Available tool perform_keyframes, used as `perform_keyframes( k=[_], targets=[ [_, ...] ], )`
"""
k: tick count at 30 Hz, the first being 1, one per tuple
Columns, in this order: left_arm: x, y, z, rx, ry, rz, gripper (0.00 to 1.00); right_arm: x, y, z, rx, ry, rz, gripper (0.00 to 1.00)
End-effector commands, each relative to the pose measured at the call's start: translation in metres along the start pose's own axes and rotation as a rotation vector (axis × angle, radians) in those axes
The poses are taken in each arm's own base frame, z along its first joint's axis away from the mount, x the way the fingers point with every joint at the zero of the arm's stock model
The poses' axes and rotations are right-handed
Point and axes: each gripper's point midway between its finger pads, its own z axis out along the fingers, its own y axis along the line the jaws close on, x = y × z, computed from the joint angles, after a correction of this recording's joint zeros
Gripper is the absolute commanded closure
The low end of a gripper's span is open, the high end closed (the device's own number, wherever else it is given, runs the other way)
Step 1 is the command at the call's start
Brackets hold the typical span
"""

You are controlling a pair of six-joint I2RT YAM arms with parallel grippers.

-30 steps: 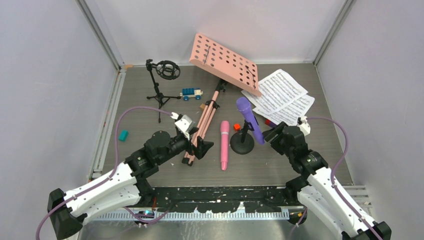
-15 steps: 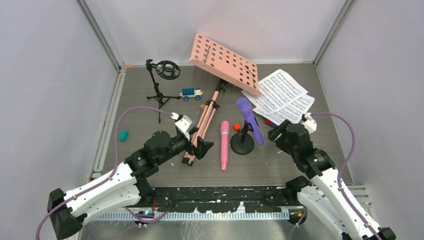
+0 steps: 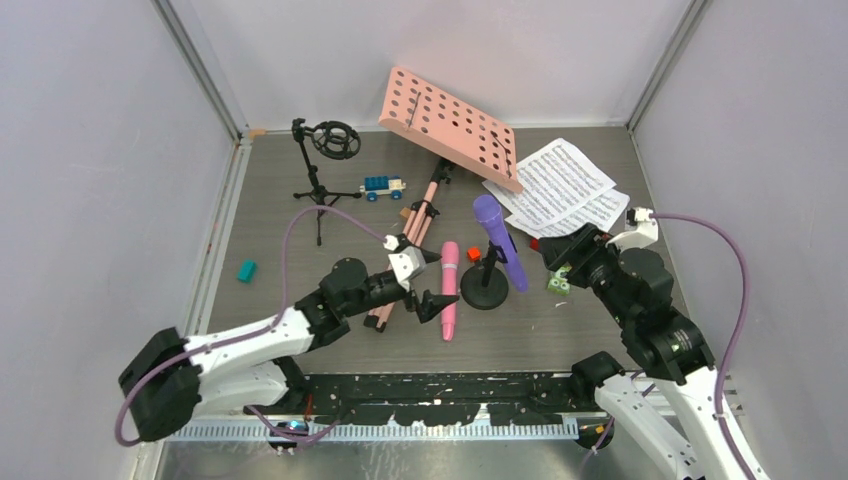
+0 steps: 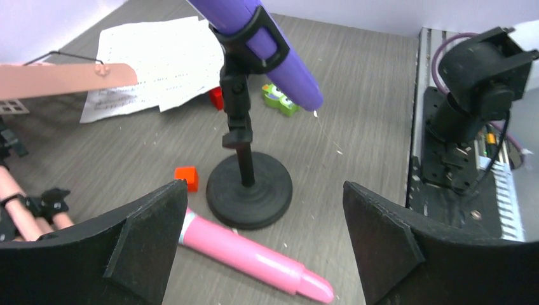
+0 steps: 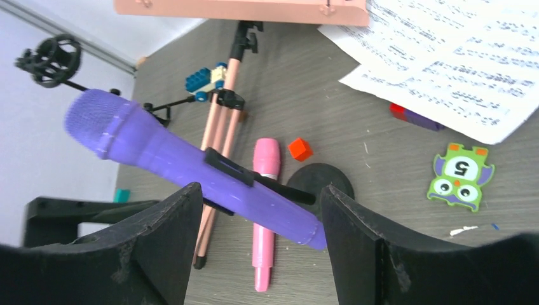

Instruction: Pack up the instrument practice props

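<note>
The pink microphone point(image 3: 449, 290) lies flat on the table, and my left gripper point(image 3: 437, 281) hovers open over its left side. In the left wrist view the pink microphone point(image 4: 251, 254) lies between my open fingers point(image 4: 149, 235). The purple microphone point(image 3: 499, 240) sits clipped in a black mic mount point(image 3: 484, 291) with a round base. My right gripper point(image 3: 556, 258) stands open just right of it, touching nothing; the purple microphone point(image 5: 191, 168) shows beyond the fingertips. The pink music rack point(image 3: 450, 125) leans at the back, its tripod legs point(image 3: 405, 250) folded. White sheet-music pages point(image 3: 562, 190) lie at the back right. A second black mic mount point(image 3: 325, 150) stands at the back left.
A blue toy car point(image 3: 383, 187) sits near the rack's pole. A teal block point(image 3: 246, 270) lies at the left, an orange cube point(image 3: 473, 254) by the mount base, a green numbered block point(image 3: 558, 284) under my right gripper. Walls close in the table on three sides.
My left gripper swung right, off the tripod legs and over the pink microphone. My right arm rose and its jaws widened, uncovering the green block.
</note>
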Motion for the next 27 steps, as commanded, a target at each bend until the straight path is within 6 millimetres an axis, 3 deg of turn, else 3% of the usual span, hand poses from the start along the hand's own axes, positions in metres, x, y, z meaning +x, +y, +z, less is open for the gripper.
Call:
perform_keyframes(
  k=[1, 5, 7, 12, 19, 27],
  targets=[
    [-0.058, 0.012, 0.031, -0.019, -0.266, 0.091, 0.08, -0.020, 0.030, -0.016, -0.118, -0.035, -0.017, 0.28],
    [-0.057, 0.026, 0.057, -0.069, -0.362, 0.013, 0.08, -0.020, 0.034, -0.021, -0.141, -0.029, -0.010, 0.27],
    [-0.062, 0.021, 0.066, -0.035, -0.455, 0.018, 0.10, -0.022, 0.034, -0.025, -0.145, -0.032, -0.016, 0.27],
    [-0.047, 0.000, 0.102, 0.105, -0.429, 0.029, 0.14, -0.026, 0.035, -0.033, -0.145, -0.032, -0.037, 0.27],
    [-0.036, 0.018, 0.112, -0.002, -0.410, 0.087, 0.16, -0.027, 0.034, -0.041, -0.143, -0.034, -0.050, 0.27],
    [-0.006, 0.019, 0.126, 0.013, -0.348, 0.128, 0.32, -0.026, 0.033, -0.044, -0.143, -0.025, -0.055, 0.27]
  ],
)
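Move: The purple microphone stand's neck is about 14 cm to the left hand's right, 6 cm ahead and some 4 cm lower; the purple microphone sits just above it, 14 cm right, 8 cm ahead. Some 20 cm below the hand, the pink microphone lies 4 cm right and 4 cm ahead, the orange cube 9 cm right and 13 cm ahead. From the right hand the neck is about 13 cm left, 3 cm ahead, 8 cm lower. Left hand sweeps about 11 cm right and 6 cm forward towards the stand's neck, fingers partly closing. ##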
